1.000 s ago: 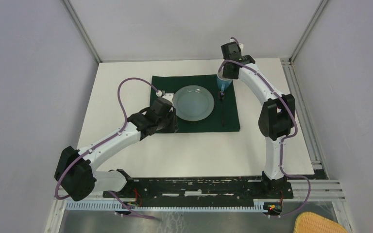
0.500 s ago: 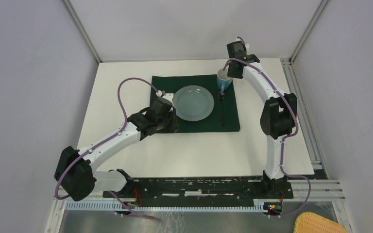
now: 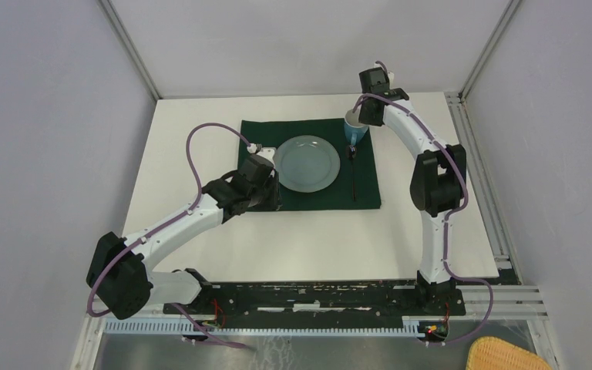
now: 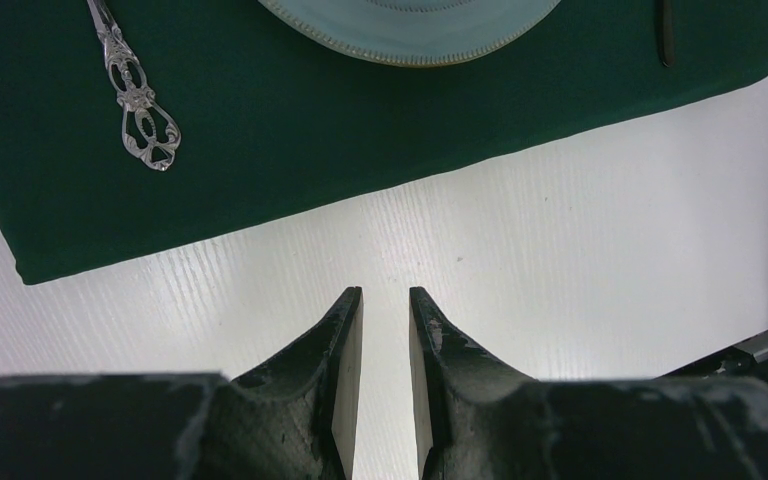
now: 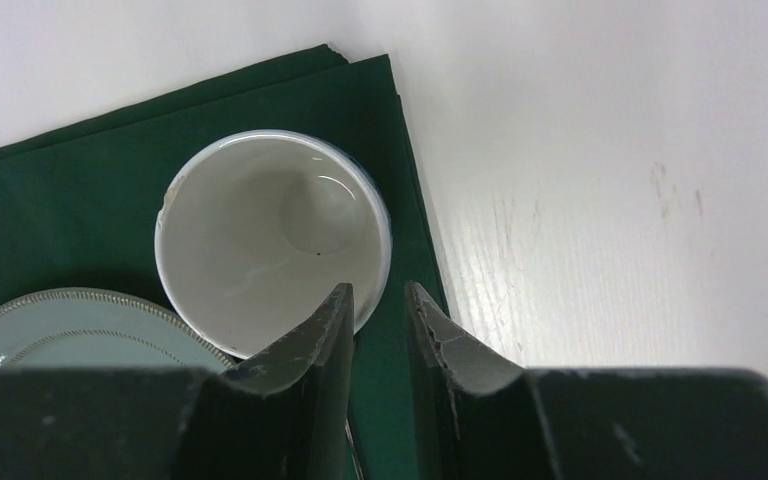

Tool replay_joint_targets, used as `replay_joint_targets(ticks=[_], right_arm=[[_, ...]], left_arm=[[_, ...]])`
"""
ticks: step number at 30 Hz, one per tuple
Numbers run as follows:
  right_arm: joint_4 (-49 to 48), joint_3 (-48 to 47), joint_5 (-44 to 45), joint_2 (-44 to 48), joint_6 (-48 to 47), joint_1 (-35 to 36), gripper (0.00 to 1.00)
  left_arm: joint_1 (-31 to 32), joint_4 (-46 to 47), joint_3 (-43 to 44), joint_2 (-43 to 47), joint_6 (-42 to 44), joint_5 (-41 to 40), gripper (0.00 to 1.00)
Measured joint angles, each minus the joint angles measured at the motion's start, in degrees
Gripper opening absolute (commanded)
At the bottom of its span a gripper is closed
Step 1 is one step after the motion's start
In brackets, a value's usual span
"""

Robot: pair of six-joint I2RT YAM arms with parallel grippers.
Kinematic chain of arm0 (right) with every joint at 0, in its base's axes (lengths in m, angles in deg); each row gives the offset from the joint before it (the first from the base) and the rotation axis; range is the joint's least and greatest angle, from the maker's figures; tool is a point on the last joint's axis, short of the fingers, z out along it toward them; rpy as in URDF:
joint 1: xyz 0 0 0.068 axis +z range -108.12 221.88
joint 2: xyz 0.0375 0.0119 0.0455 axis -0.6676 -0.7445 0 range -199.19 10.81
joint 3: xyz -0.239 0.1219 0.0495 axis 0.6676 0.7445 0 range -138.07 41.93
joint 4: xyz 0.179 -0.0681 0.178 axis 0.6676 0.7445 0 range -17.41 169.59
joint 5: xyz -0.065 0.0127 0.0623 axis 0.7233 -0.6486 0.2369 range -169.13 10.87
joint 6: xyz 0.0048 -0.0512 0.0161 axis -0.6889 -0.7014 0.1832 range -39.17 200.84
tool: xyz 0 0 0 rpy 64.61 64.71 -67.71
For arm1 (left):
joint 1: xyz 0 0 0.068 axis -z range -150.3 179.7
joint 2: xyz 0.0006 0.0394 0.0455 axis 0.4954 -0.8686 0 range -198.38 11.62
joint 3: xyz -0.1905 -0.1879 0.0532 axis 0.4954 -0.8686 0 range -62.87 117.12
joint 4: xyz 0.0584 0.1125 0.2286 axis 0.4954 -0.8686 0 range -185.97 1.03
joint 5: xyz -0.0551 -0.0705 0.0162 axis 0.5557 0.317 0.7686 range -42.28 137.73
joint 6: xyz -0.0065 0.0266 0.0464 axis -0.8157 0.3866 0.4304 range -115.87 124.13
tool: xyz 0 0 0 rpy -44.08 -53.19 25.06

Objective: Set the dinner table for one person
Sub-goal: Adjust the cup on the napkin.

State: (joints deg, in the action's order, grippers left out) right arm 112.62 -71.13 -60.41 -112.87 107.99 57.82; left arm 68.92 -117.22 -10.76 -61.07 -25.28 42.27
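The white dinner table (image 3: 316, 239) carries a dark green cloth (image 3: 366, 193) with a pale blue plate (image 3: 306, 163) in its middle. Left of the plate lies a silver fork with an ornate handle (image 4: 140, 110). A dark utensil (image 3: 354, 173) lies right of it. A blue cup with a white inside (image 5: 270, 235) stands upright at the cloth's far right corner. My right gripper (image 5: 377, 292) hovers above the cup's right rim, narrowly open and empty. My left gripper (image 4: 385, 295) hangs over bare table by the cloth's near edge, narrowly open, holding nothing.
Grey walls close in the table on three sides. A metal rail (image 3: 482, 177) runs along the right edge. A wicker basket (image 3: 505, 356) sits off the table at the near right corner.
My right arm has barely moved and is still over the cup's right rim. The left arm has not moved.
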Motion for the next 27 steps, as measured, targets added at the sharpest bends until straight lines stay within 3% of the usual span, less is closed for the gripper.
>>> replay_joint_targets(ticks=[15,27], right_arm=[[-0.92,-2.34,-1.16,-3.43,0.46,0.00,0.28],[-2.40,-3.08,-1.09,-4.92,0.15,-0.42,0.00]], left_arm=[[0.00,-0.24,0.00,-0.02,0.02,-0.48,0.30],[0.00,-0.48,0.24,-0.61,0.00,-0.50,0.30]])
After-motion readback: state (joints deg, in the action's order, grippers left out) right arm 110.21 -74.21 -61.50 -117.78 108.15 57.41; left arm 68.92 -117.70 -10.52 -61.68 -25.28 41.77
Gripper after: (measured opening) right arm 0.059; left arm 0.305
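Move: The cup stands on the napkin, its middle about 3 cm ahead of the right hand, 4 cm to its left and some 7 cm below, with the right rim just beneath the parted fingers. From this hand the plate's middle is roughly 7 cm back and 19 cm left, and the spoon's about 10 cm back and 4 cm left. From the idle left hand, the cup is some 31 cm ahead and 24 cm right. The cup's right wall is taken at the rim: the right hand eases forward and down, about 2 cm each way, bringing one finger inside the cup and the other outside. Late in the reach the fingers close from roughly a third open to nearly shut and pinch the wall, with the wrist held almost unchanged. ##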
